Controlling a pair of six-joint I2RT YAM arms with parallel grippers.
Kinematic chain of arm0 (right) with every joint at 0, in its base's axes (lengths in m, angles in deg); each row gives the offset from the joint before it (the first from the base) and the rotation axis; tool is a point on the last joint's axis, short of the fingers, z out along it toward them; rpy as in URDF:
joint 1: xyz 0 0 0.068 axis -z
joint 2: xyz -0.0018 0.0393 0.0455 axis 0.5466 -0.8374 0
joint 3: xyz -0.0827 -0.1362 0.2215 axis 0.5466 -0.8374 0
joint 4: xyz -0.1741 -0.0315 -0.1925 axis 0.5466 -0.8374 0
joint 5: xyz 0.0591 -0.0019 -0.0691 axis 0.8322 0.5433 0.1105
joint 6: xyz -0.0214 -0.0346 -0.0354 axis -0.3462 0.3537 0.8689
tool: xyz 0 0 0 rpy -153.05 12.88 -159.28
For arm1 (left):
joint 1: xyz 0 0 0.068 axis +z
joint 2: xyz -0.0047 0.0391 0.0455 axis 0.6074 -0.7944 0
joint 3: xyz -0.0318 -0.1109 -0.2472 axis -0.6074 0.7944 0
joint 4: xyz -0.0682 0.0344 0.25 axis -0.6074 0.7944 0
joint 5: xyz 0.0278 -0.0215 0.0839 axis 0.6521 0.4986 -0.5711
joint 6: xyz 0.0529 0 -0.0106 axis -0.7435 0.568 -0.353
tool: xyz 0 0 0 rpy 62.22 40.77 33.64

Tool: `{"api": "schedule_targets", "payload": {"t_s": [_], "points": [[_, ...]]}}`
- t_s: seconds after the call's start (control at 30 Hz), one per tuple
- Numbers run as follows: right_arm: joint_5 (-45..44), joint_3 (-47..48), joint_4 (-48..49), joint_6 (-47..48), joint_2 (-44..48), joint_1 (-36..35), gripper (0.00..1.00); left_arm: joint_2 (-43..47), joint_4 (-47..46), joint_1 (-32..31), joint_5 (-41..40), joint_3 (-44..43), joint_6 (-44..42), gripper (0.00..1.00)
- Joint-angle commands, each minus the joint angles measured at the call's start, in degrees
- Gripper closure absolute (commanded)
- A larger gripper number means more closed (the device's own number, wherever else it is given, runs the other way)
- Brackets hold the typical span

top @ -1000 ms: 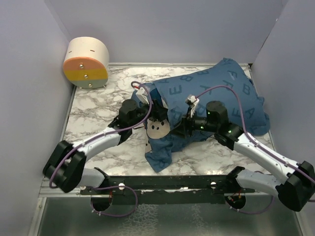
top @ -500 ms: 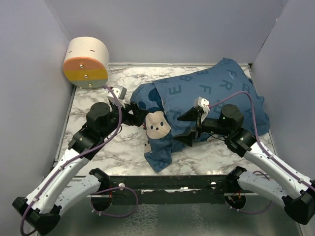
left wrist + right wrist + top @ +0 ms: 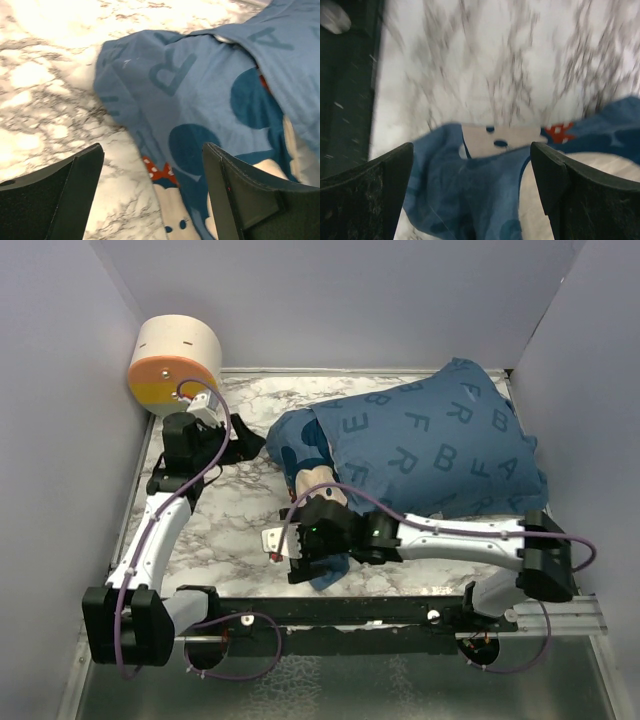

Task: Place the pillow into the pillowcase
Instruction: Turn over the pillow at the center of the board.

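The blue pillowcase with darker letters lies bulging across the right half of the marble table; the pillow is hidden inside it. A flap with a mouse face hangs toward the front edge. My left gripper stands open just left of the case's left end, not touching it; in the left wrist view the cloth lies ahead of the open gripper. My right gripper hovers open over the front flap; in the right wrist view the flap lies between the spread fingers, ungripped.
A round wooden box with an orange and yellow face sits at the back left corner. Grey walls close in left, back and right. The dark rail of the arm bases runs along the front edge, close to the right gripper.
Both grippers opened and let go of the pillowcase. The left arm drew back toward the back left. The right arm swung left and forward, over the front flap.
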Motion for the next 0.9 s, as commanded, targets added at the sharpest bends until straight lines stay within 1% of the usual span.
{"api": "schedule_targets", "payload": {"t_s": [0.0,0.1,0.13,0.2,0.23,0.27,0.3,0.33,0.37,0.4,0.43,0.47,0.5,0.53,0.6,0.67,0.77,0.83,0.87], "points": [[-29.4,0.4,-6.7,3.3,-7.6,-0.7,0.00,8.5,-2.8,-0.2,-11.0,6.2,-7.5,0.17],[-34.8,-2.3,-4.6,2.2,-9.5,-0.6,0.00,15.2,-5.8,-0.1,-16.3,13.4,-10.2,0.14],[-38.5,-3.3,-3.4,2.0,-10.1,-0.7,0.00,16.7,-5.5,-0.2,-17.0,13.9,-10.9,0.14],[-42.8,-4.9,-0.8,1.7,-12.2,-0.1,0.00,19.6,-5.3,-0.2,-17.8,14.6,-11.3,0.14],[-44.5,-5.1,0.6,1.3,-13.8,0.4,0.01,20.6,-6.0,-0.2,-17.9,15.5,-11.1,0.14],[-45.9,-5.0,2.1,0.7,-15.7,1.2,0.07,22.1,-6.1,-0.1,-18.1,15.9,-11.1,0.14],[-47.1,-4.9,3.1,-0.1,-16.8,2.2,0.16,23.3,-6.0,-0.1,-18.6,16.1,-11.3,0.14],[-47.8,-4.6,3.9,-1.0,-17.6,3.3,0.31,24.5,-6.0,-0.1,-19.7,16.5,-11.5,0.14],[-48.2,-4.2,4.7,-1.7,-17.7,4.2,0.57,25.7,-5.8,-0.2,-21.6,16.9,-11.9,0.14],[-48.3,-3.7,5.4,-2.4,-17.4,5.4,0.76,27.2,-5.7,-0.2,-22.9,17.2,-12.2,0.14],[-47.5,-2.7,5.5,-3.2,-16.7,6.1,0.88,28.5,-5.8,-0.2,-24.3,17.5,-12.3,0.14],[-46.7,-1.2,5.8,-3.8,-15.6,6.5,0.96,29.7,-5.8,-0.2,-25.7,17.8,-12.4,0.15],[-45.2,0.6,6.6,-4.3,-13.9,6.7,0.99,30.7,-5.8,-0.1,-27.0,17.9,-12.5,0.15],[-43.6,3.1,8.0,-4.6,-12.2,6.8,0.99,31.6,-5.9,-0.1,-28.6,17.9,-12.6,0.15],[-38.3,10.9,12.0,-4.7,-9.7,7.0,0.99,32.8,-5.7,-0.1,-31.3,17.9,-12.7,0.15],[-33.2,22.9,13.1,-4.7,-11.0,7.2,0.99,34.4,-5.6,-0.1,-34.0,18.0,-12.8,0.15],[-27.0,52.5,6.7,-5.2,-20.7,7.1,0.99,37.5,-6.0,-0.1,-38.2,18.9,-13.3,0.15],[-23.0,77.5,1.1,-5.2,-30.1,6.4,0.99,39.8,-6.7,-0.1,-40.1,19.7,-13.7,0.15],[-22.2,87.7,0.7,-4.3,-34.2,5.6,0.99,40.7,-7.2,-0.1,-40.7,20.1,-13.8,0.15]]}}
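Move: Ahead and slightly right of the open right hand, about 10 cm out, 5 cm right and 11 cm below, lies the printed loose end of the pillowcase. Its near corner is roughly 8 cm back and 8 cm right of the hand, its far-left corner some 24 cm ahead and level sideways; the pillow's bulk fills the board about 20 cm ahead and 33 cm right. From the left hand, the loose end lies about 11 cm back and 14 cm right, well below. Dipping about 10 cm while going forward and rightward, the right hand steepens its fingers onto the printed loose end, closes and pinches a fold of blue cloth, then sweeps it up some 26 cm, forward and left, having turned roughly 40 degrees clockwise overall. The left hand, empty and open, backs off to the left and rises, its fingers tipping up and swinging leftward. ##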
